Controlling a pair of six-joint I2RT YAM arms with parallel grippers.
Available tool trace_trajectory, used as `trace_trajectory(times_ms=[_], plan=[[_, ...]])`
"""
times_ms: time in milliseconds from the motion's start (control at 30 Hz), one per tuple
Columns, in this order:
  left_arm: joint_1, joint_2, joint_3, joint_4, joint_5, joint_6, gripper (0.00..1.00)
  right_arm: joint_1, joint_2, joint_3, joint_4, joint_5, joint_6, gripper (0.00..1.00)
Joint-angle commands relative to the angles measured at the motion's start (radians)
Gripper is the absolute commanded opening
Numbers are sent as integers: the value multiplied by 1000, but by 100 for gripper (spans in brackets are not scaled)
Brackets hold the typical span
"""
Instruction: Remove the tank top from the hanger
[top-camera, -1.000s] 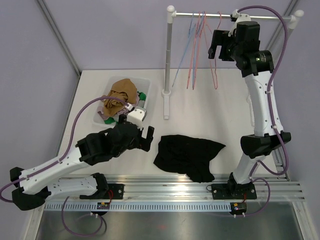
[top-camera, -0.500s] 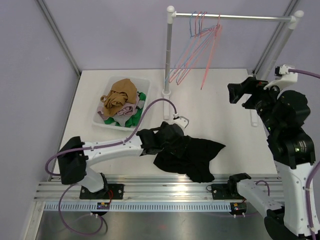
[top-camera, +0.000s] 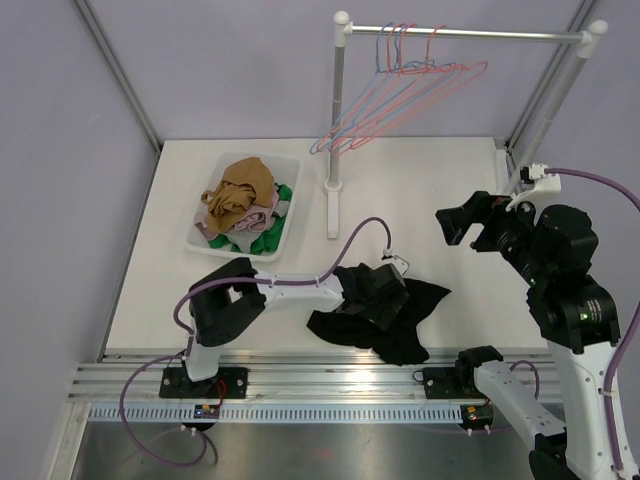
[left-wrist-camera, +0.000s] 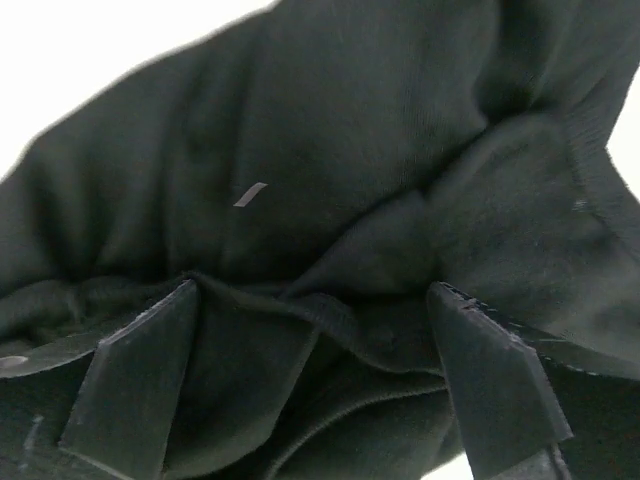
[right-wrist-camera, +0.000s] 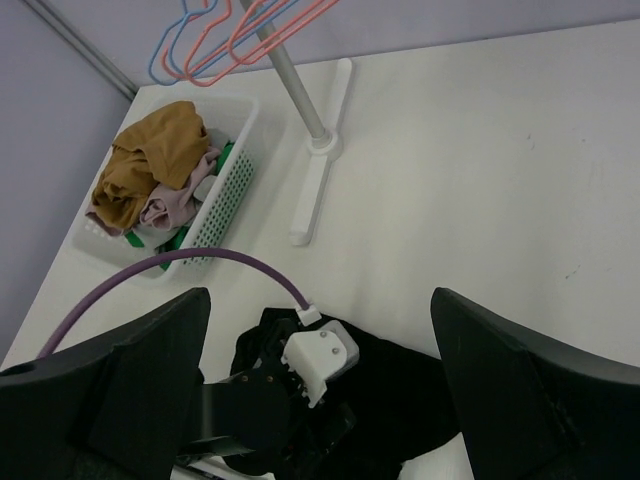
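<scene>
The black tank top (top-camera: 415, 325) lies crumpled on the white table, near the front edge, with no hanger in it. My left gripper (top-camera: 388, 298) is stretched out to the right and pressed down on it. In the left wrist view dark cloth (left-wrist-camera: 330, 180) fills the frame. The left gripper (left-wrist-camera: 315, 370) stands open there, with a ridge of fabric between its wide-apart fingers (left-wrist-camera: 140, 380). My right gripper (top-camera: 470, 225) hangs open and empty above the table's right side. Its wrist view looks down on the tank top (right-wrist-camera: 420, 400). Bare pink and blue hangers (top-camera: 400, 90) hang on the rail.
A white basket (top-camera: 291, 222) full of mixed clothes sits at the back left, also seen in the right wrist view (right-wrist-camera: 235, 170). The rack's post (top-camera: 338, 120) and foot (top-camera: 333, 212) stand at mid table. The hangers are tilted towards the right.
My left arm has swung from the left side across onto the tank top. The right arm has dropped from the rail to the right side. The hangers have swung out rightwards.
</scene>
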Motion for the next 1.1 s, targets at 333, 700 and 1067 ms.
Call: trace_trajectory(times_ms=[333,700,1067], plan=[[-62,-201,-11,-113,-134,-36,0,3,-97,-24,35,-162,-13,99],[-2,-554,176,-535,-524,-53,0,4,-127,5,19,-158,-27,100],[426,-613,432,-667,-457,137,0,4,-140,97,16,-208,-3,100]])
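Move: The black tank top lies spread on the table right under the left hand, its open fingers down around a fold; the middle of the cloth is about 1 cm ahead, 1 cm left and 1 cm below. The laundry basket stands some 27 cm farther out and 35 cm to the left, and the rack's foot about 27 cm ahead and 12 cm left. From the right hand, the tank top is roughly 4 cm back, 11 cm left and 36 cm below. The left fingers pinch the black tank top, shutting as the hand draws back about 2 cm along the table, then keep their hold and carry the cloth some 30 cm up and leftward, later also forward, towards the basket. The wrist swings the fingertips forward and turns about 30 degrees counter-clockwise. The empty, open right hand eases back and up a few centimetres. ##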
